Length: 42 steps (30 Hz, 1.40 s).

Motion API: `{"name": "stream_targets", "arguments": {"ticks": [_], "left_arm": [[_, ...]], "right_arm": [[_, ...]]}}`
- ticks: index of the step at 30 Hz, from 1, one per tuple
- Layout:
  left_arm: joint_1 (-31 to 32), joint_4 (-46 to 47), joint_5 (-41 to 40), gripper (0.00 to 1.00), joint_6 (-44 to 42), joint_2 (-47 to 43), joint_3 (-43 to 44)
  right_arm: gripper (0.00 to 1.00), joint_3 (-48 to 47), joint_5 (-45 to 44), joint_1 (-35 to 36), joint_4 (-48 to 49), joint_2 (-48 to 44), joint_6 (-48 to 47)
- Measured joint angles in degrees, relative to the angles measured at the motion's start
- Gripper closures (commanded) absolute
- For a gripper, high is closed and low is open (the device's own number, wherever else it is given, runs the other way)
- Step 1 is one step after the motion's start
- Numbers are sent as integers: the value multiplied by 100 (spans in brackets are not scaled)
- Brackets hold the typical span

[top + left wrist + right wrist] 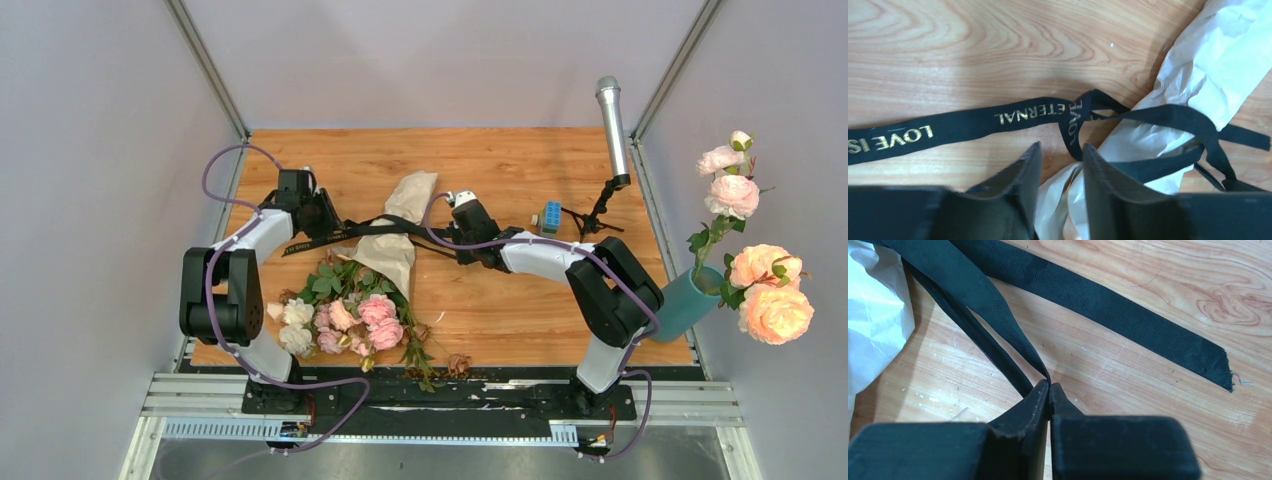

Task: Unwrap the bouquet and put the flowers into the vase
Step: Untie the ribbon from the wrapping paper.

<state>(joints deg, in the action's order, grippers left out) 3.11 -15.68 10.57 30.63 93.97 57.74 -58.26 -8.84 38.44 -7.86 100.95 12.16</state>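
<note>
The bouquet (350,305) lies at the front left: pink and cream flowers (378,318) with their stems still in tan paper (395,245). A black ribbon (325,241) printed in gold (963,124) runs across the paper. My left gripper (337,224) (1060,152) stands open over the crumpled paper (1218,65), a ribbon loop just beyond its right fingertip. To the right of the paper, my right gripper (455,230) (1049,385) is shut on a fold of the ribbon (993,310). The teal vase (685,300) stands at the right edge.
Large peach roses (775,300) and pink blooms (732,190) stand in the vase. A silver microphone (612,125) on a black stand is at the back right, a small blue block (551,216) beside it. Dried bits (458,364) lie near the front edge. A loose ribbon end (1158,340) lies flat.
</note>
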Motion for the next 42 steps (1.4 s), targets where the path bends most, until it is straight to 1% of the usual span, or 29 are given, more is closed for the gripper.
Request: {"name": "stream_targets", "arguments": {"ticks": [2, 5, 8, 11, 15, 19, 24, 31, 37, 42], "left_arm": [[2, -140, -87, 42, -157, -146, 4], [42, -339, -214, 33, -452, -481, 11], [234, -452, -450, 31, -809, -831, 57], [754, -463, -651, 31, -1237, -1038, 133], [1523, -415, -754, 30, -1836, -1032, 162], [1974, -219, -763, 29, -2337, -901, 160], [2243, 66, -935, 28, -2686, -581, 166], [2328, 247, -1158, 27, -2861, 61, 205], [2354, 275, -1325, 28, -2887, 188, 411], [2391, 271, -1633, 27, -2944, 304, 483]], "right_arm": [[75, -20, 20, 0, -52, 0, -7], [66, -68, 46, 0, -138, -24, -33], [60, -76, 59, 0, -179, -116, -46], [56, -105, 61, 0, -216, -214, -46], [51, -125, 63, -7, -221, -343, -44], [49, -125, 70, -17, -223, -446, -42], [48, -122, 81, -39, -219, -573, -42], [47, -90, 85, -74, -221, -664, -26], [48, -70, 101, -79, -223, -667, -22], [48, -68, 151, -103, -221, -667, -22]]}}
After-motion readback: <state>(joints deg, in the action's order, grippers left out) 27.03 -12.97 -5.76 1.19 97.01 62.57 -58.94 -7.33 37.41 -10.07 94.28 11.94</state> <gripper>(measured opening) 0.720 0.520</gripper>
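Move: The ribbon bands crossing the paper wrapper lie about 11 cm to the left hand's right, 1 cm ahead and some 3 cm below. The folded, lettered ribbon is 2 cm ahead, 2 cm right and 4 cm below; the flowers are roughly 17 cm back and 2 cm right. The right hand still pinches the ribbon loop; from this hand the crossing is about 12 cm left and 5 cm ahead, the ribbon's free end strip about 6 cm ahead and 2 cm right. Up about 6 cm, opening wide as it rises, the left hand swings some 10 cm right with a slight backward bow, turning about 35 degrees clockwise and rolling, then sinks about 5 cm over the ribbon crossing with its fingers parted. Meanwhile the right hand opens, lets go of the ribbon loop and lifts about 4.5 cm nearly straight up, then hovers. ##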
